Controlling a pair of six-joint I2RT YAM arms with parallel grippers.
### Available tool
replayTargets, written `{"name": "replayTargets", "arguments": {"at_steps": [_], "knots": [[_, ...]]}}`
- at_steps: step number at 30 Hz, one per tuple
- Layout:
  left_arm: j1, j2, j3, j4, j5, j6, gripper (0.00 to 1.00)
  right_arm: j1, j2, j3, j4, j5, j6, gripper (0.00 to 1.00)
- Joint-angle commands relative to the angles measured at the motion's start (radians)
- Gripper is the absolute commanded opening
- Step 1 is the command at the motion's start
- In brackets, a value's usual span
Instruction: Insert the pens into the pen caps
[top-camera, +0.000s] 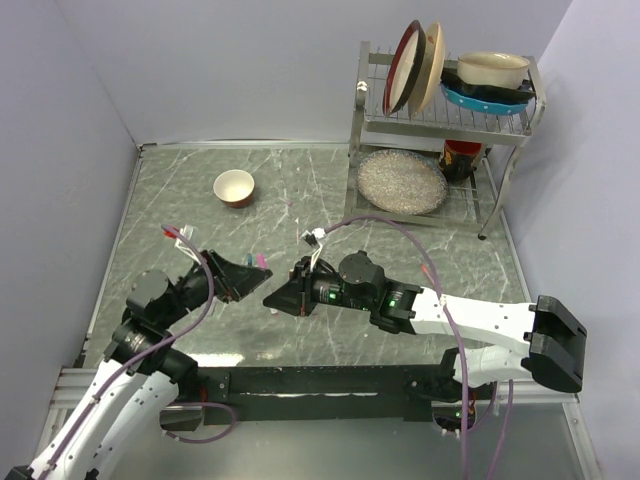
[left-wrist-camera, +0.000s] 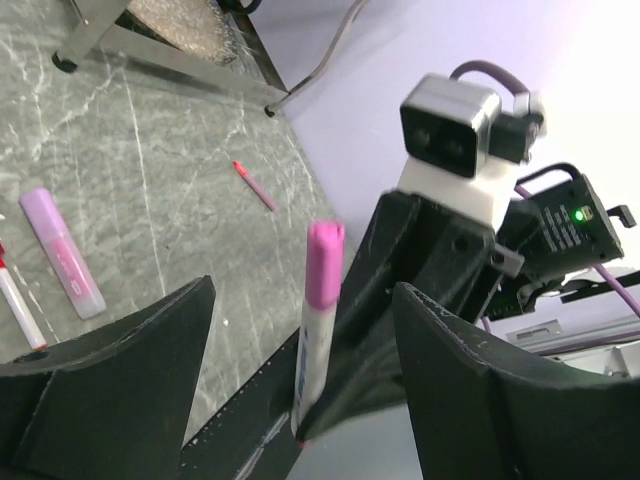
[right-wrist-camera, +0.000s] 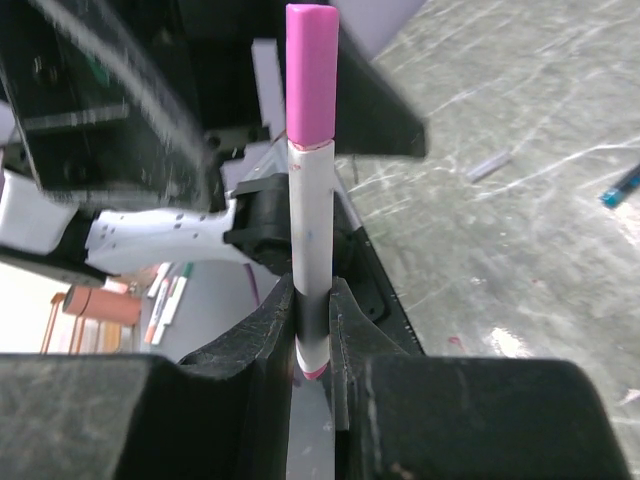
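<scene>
A pen with a slim white barrel stands upright in my right gripper, which is shut on its lower end. A pink pen cap sits on the pen's top end. In the left wrist view the same pen and pink cap stand between the jaws of my left gripper, which is open and touches neither. From above, both grippers meet at mid-table, left and right. A thicker lilac-pink marker lies on the table.
Loose on the marble table lie a thin red pen, a red-tipped white pen and a teal pen. A small bowl stands at the back left. A dish rack with plates fills the back right.
</scene>
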Motion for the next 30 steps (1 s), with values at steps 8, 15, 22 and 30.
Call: {"name": "replayTargets", "arguments": {"at_steps": [8,15,22,30], "knots": [[-0.001,0.105,0.105,0.074,-0.017,0.073,0.69,0.021,-0.042,-0.017,0.066,-0.045,-0.007,0.0],[-0.001,0.096,0.101,0.089,-0.008,0.053,0.61,0.021,-0.034,-0.019,0.073,-0.05,0.0,0.0],[-0.001,0.07,0.087,0.094,-0.009,0.049,0.58,0.022,-0.02,-0.011,0.07,-0.054,0.006,0.0],[-0.001,0.079,0.062,0.109,0.035,0.046,0.3,0.022,-0.019,0.007,0.062,-0.062,0.008,0.0]]}}
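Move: The pink cap, on the pen that the right fingers hold slanting up and forward, sits close off the open left fingertips: about 2 cm ahead, 1 cm right and 2 cm above. From the right hand the cap is some 6 cm ahead, 5 cm up and 1 cm left. On the table about 15 cm below the left hand lie the red-capped pen (4 cm ahead, 8 right), the pink highlighter (5 ahead, 14 right) and the blue pen (8 ahead, 5 left). The left fingers close around the end of the pink cap, going from wide open to about a third open; whether their pads touch it yet can't be seen. The left hand rises some 2 cm to get there and goes forward a little under 2 cm before easing partly back, its tips tilting slightly up. The right hand keeps its grip on the pen and draws it back about 1.5 cm, bringing the cap between the left fingers. ##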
